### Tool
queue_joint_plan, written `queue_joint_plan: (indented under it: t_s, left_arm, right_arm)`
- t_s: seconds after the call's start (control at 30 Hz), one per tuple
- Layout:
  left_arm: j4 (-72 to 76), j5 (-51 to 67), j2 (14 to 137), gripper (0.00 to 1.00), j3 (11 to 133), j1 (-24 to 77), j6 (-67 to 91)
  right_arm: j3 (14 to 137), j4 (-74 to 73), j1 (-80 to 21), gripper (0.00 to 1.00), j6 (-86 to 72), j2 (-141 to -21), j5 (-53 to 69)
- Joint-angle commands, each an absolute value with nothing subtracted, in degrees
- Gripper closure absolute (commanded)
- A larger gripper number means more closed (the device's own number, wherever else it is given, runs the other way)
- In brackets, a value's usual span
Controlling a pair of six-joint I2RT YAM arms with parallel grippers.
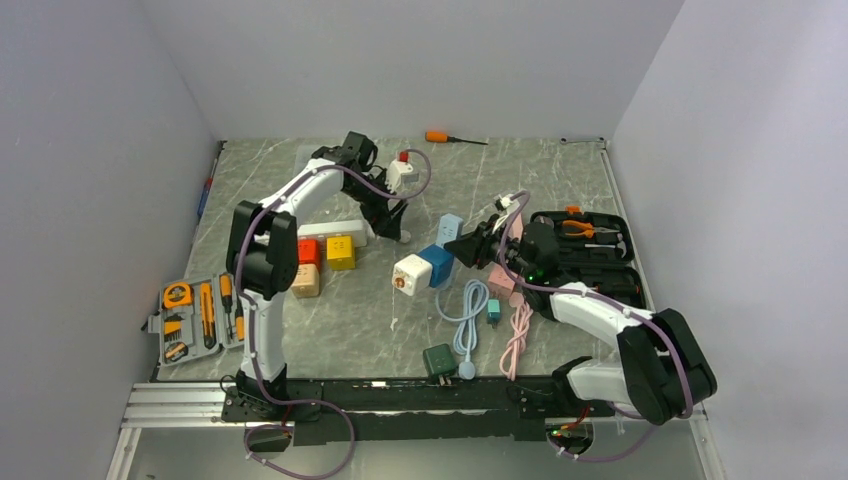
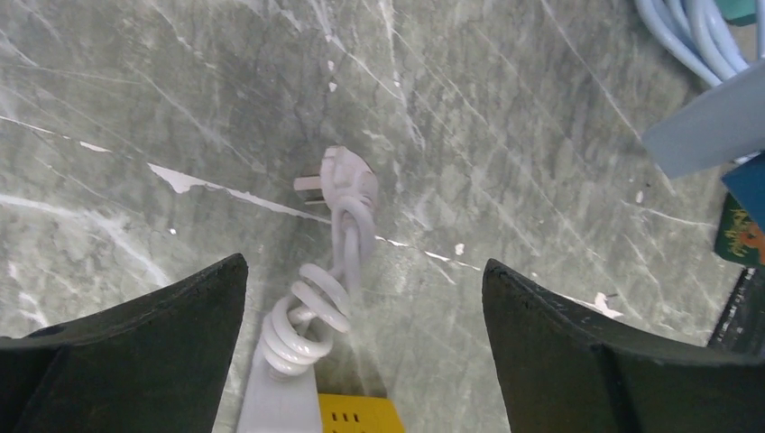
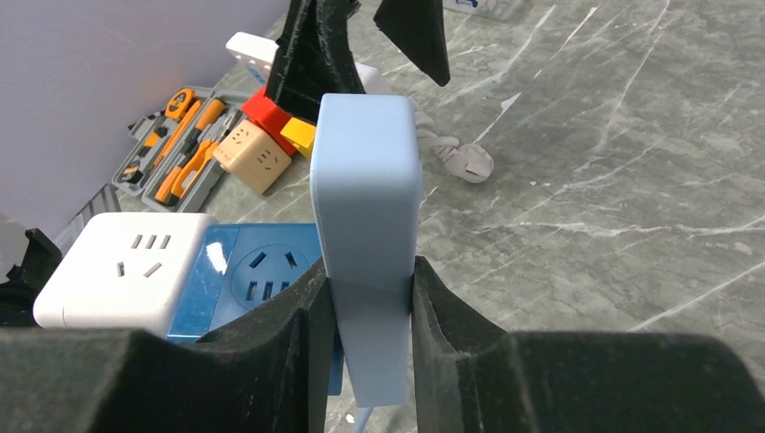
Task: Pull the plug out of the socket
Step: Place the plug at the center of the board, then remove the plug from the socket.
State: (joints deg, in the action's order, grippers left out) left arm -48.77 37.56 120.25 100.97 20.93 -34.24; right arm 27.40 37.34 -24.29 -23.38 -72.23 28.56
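The white plug [image 2: 338, 180] lies flat on the marble table with its prongs bare, free of any socket. Its coiled cord [image 2: 311, 311] runs back to a white power strip [image 2: 275, 406]. My left gripper [image 2: 363, 264] hangs open just above the plug, one finger on each side and nothing between them. In the top view the left gripper [image 1: 395, 225] is over the plug [image 1: 405, 237]. My right gripper [image 3: 370, 271] is shut on the light blue socket [image 3: 365, 171], holding it upright. The top view shows the socket [image 1: 450, 228] a short way right of the plug.
A white cube socket [image 1: 412, 272] and a blue one [image 1: 437, 265] sit beside the right gripper. Yellow [image 1: 340, 250], red [image 1: 309, 250] and beige [image 1: 305, 282] cubes lie by the strip. An orange tool kit [image 1: 195, 315] is left and a black tool case [image 1: 590, 250] right. Cables [image 1: 468, 310] lie in front.
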Motion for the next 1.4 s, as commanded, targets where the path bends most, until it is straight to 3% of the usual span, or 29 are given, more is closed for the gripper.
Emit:
queue_joint_plan:
  t_s: [0.0, 0.23, 0.43, 0.57, 0.7, 0.83, 0.9, 0.97, 1.03, 1.17, 1.37]
  left_arm:
    - [-52.3, 41.4, 111.4, 0.01, 102.8, 20.7, -33.4]
    - [-46.9, 41.5, 97.2, 0.01, 97.8, 18.4, -22.7]
    - [-49.5, 49.7, 90.6, 0.01, 100.2, 17.5, -13.1]
    - [-57.1, 49.1, 90.5, 0.0, 107.4, 20.3, -10.9]
    - [-67.9, 53.0, 90.7, 0.01, 117.4, 22.2, -22.2]
    - [-61.8, 56.3, 89.6, 0.01, 110.3, 18.8, -12.5]
    - [-70.7, 59.6, 95.1, 0.01, 118.2, 21.3, -19.4]
    - [-80.6, 54.0, 100.7, 0.01, 126.9, 25.4, -26.4]
    - [-71.9, 47.6, 97.2, 0.01, 121.1, 27.8, -22.4]
    - [-44.7, 42.3, 82.8, 0.01, 98.0, 29.5, -12.7]
    - [-49.9, 39.8, 88.6, 0.01, 103.1, 33.4, -5.8]
  right_arm:
    - [29.7, 39.2, -24.1, 1.0, -24.7, -68.4, 28.6]
    - [33.1, 32.9, -24.3, 1.0, -22.7, -65.3, 26.2]
    - [37.3, 26.7, -24.6, 1.0, -20.2, -63.2, 24.4]
    - [41.1, 22.6, -25.6, 1.0, -18.2, -62.5, 23.2]
    - [43.9, 20.1, -25.8, 1.0, -17.4, -61.8, 22.9]
    - [46.0, 18.9, -25.8, 1.0, -17.2, -61.9, 22.7]
    - [46.9, 18.1, -26.1, 1.0, -16.9, -61.7, 22.1]
    - [47.6, 17.5, -26.3, 1.0, -16.6, -61.6, 21.5]
    - [48.6, 16.6, -26.6, 1.0, -16.1, -62.0, 20.5]
    - [50.8, 13.9, -28.6, 1.0, -13.8, -62.5, 16.0]
    - [53.2, 10.6, -32.3, 1.0, -9.6, -63.0, 7.6]
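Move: The white plug, joined to the blue plug on the raised light blue strip, lies about 14 cm back, 3 cm right and 7 cm above the left hand; the blue plug is some 12 cm back, 8 cm right and equally high. The pale cord plug rests just under the left hand, 2 cm below and 1 cm right. From the right hand, still gripping the strip, the white plug is 8 cm left, 6 cm back, slightly lower. Left hand, open, rises 28 cm, drawing back 15, then dips towards the white plug; right lifts strip 9 cm. ##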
